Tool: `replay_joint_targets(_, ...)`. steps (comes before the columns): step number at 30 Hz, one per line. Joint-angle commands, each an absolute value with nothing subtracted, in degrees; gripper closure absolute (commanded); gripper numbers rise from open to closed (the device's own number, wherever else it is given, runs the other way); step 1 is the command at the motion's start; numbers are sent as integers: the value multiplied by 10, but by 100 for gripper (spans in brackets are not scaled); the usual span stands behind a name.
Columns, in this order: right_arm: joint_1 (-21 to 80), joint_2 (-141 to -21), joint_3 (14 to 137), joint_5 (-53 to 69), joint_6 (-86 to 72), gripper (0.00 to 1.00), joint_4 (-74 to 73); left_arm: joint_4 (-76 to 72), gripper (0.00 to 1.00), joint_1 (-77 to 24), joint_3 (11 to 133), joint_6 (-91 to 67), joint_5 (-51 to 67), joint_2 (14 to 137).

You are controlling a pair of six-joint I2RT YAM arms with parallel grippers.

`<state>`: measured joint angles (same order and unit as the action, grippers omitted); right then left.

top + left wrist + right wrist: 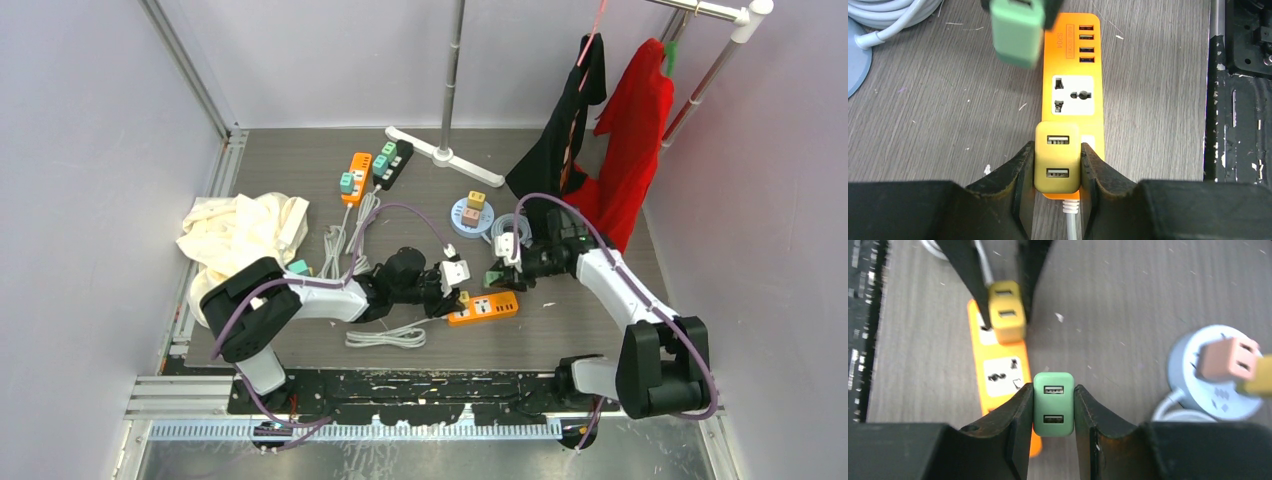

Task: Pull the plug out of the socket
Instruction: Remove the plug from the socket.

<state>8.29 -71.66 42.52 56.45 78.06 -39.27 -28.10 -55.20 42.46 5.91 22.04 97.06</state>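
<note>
The orange socket strip lies on the table in front of both arms. A yellow plug with two USB ports sits on the strip's cord end, and my left gripper is shut on its sides. My right gripper is shut on a green plug, which it holds off the strip, just beside its far end. The strip's middle universal outlet shows bare. In the left wrist view the green plug hangs blurred at the top left of the strip.
A round grey-blue socket base with plugs on it stands behind the right gripper. An orange strip and a black strip lie further back. A cream cloth is at the left, a coiled white cable near the front, and hanging clothes at the right.
</note>
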Motion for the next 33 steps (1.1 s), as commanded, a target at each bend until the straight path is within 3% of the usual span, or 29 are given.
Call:
replay_joint_targets(1,37,-707,444,572,830,99,-432,-248,100,-548,403,56,199,957)
replay_joint_targets(5,37,-682,416,571,897,99,-506,-245,100,-548,408,60,200,961)
replay_joint_targets(9,29,-653,418,598,783,99,-490,-227,95,-548,430,51,198,961)
replay_joint_targets(13,15,-639,446,604,581,99,-443,-205,51,-548,465,27,175,953)
replay_joint_targets(17,4,-628,466,589,442,99,-425,-202,30,-548,483,-3,147,926)
replay_joint_targets(22,-1,-615,473,585,320,98,-408,-198,22,-548,484,-25,133,869)
replay_joint_targets(29,-9,-608,468,587,65,97,-300,-88,19,-546,525,-100,141,782)
replay_joint_targets(33,-15,-619,451,619,-77,96,-213,-20,7,-541,566,-167,121,753)
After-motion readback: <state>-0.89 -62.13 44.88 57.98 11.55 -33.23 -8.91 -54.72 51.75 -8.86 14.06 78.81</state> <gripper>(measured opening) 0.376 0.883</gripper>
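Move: The yellow plug is already between the left fingers, still in the orange socket, whose middle lies about 5 cm to that hand's right, 2 cm back and 3 cm lower. The right hand already holds the freed green plug; from it, the orange socket's middle is about 6 cm back, 2 cm left and 7 cm down, the yellow plug roughly 7 cm left, 4 cm back and 4 cm lower, and the round blue socket some 14 cm ahead, 5 cm left and 7 cm down. Keep the green plug pinched in the right gripper, shift it a couple of centimetres right and back, then lift it about 7 cm away from the orange socket while rolling the wrist some 55 degrees. Hold the left gripper still at first, then open it wide to let go of the yellow plug and raise it about 13 cm straight off, turning slightly counter-clockwise. ##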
